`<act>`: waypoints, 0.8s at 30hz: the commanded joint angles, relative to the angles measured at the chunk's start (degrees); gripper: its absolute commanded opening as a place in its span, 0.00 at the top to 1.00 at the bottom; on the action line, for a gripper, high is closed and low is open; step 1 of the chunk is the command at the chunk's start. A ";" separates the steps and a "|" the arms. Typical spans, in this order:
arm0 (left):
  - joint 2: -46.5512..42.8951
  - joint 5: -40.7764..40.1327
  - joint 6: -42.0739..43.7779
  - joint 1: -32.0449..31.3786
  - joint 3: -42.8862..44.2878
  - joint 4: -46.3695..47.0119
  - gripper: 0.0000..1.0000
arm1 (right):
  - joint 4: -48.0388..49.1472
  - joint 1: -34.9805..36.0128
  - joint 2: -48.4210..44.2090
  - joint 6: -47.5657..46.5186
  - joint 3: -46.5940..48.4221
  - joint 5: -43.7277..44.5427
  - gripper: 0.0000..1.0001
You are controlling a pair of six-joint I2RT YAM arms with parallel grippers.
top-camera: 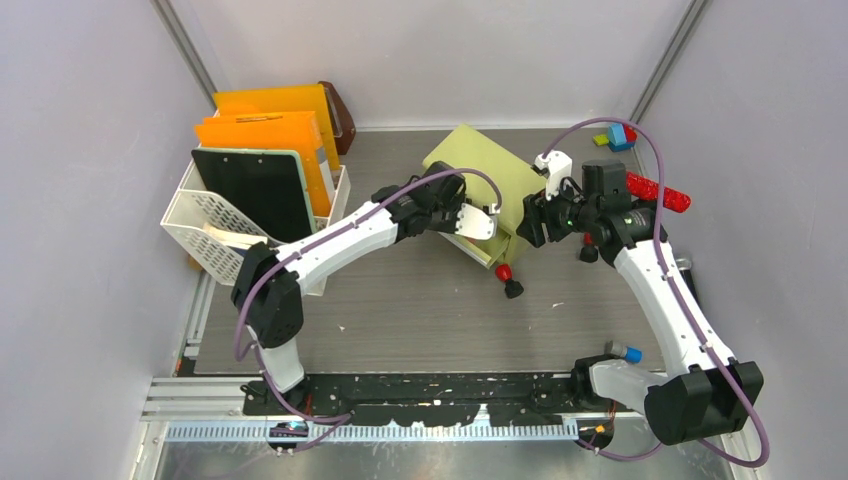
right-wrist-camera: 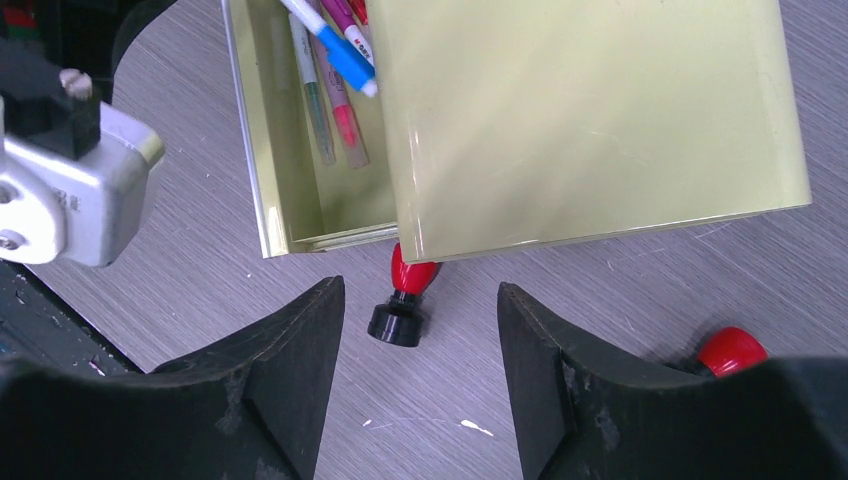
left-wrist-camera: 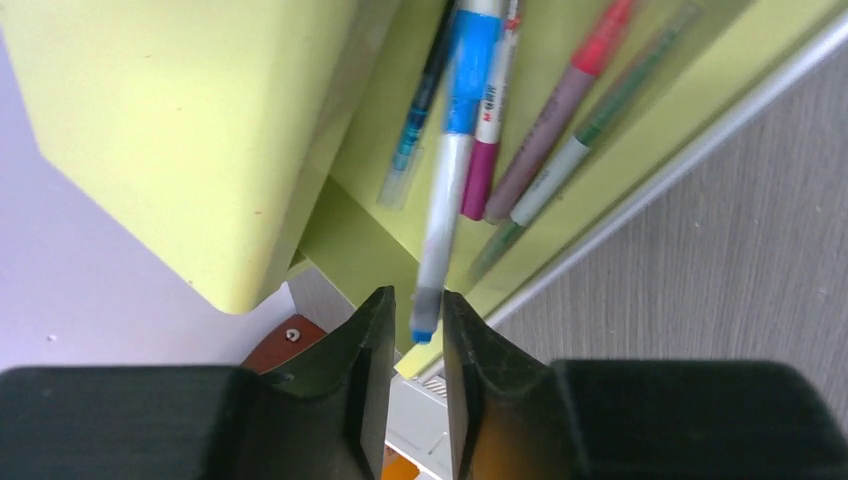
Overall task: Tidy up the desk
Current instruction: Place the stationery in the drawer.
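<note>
The dark wood-grain desk [top-camera: 400,310] carries a yellow-green drawer cabinet [top-camera: 480,165] at its middle back, its drawer [right-wrist-camera: 262,150] pulled open. Several pens [left-wrist-camera: 545,150] lie in the drawer. My left gripper [top-camera: 492,218] hangs over the open drawer, its jaws close together on the near end of a blue-and-white pen [left-wrist-camera: 445,190], which slants down into the drawer; it also shows in the right wrist view [right-wrist-camera: 340,50]. My right gripper [right-wrist-camera: 420,330] is open and empty, high over the desk beside the cabinet, with a red marker with a black cap [right-wrist-camera: 400,305] between its fingers' line.
A white basket [top-camera: 205,225] with orange folders and a dark clipboard stands at the left. Toy blocks [top-camera: 617,136] and a red perforated piece [top-camera: 660,192] lie at the back right. A red cap [right-wrist-camera: 730,350] lies near the right finger. The black rail [top-camera: 420,385] runs along the near edge.
</note>
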 commanded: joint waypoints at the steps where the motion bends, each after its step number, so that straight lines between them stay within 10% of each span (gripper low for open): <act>1: -1.31 -3.05 1.52 -0.20 -0.29 6.44 0.69 | 1.60 -0.29 -1.29 0.39 0.11 0.18 0.37; 14: -12.01 -7.73 -12.74 3.12 -6.63 13.35 0.26 | -2.99 -0.42 -1.15 -3.51 2.08 -8.94 0.37; 24: -21.33 4.74 -38.47 23.47 -10.89 3.75 0.04 | -6.73 12.81 1.13 -12.16 4.28 -9.53 0.35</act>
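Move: My left hand is over the open drawer, its fingers just starting to open around the blue-and-white marker; the drawer's middle is about 4 cm to its right, 3 cm back and 6 cm below. The cabinet's body stands some 8 cm right and 6 cm ahead, the white basket about 33 cm left, level with it. From my right hand the drawer's middle lies roughly 12 cm left, 3 ahead and 12 below, the red-and-black stamp 2 cm left and 9 back. I spread my left fingers almost fully to let go of the marker over the pens, easing a couple of centimetres forward and up, then sweep that hand about 14 cm left and rising away towards the basket, the wrist turning some 35 degrees counter-clockwise. Late on, my open right hand slides about 6 cm left and back, towards the drawer's right front corner, touching nothing I can see. ##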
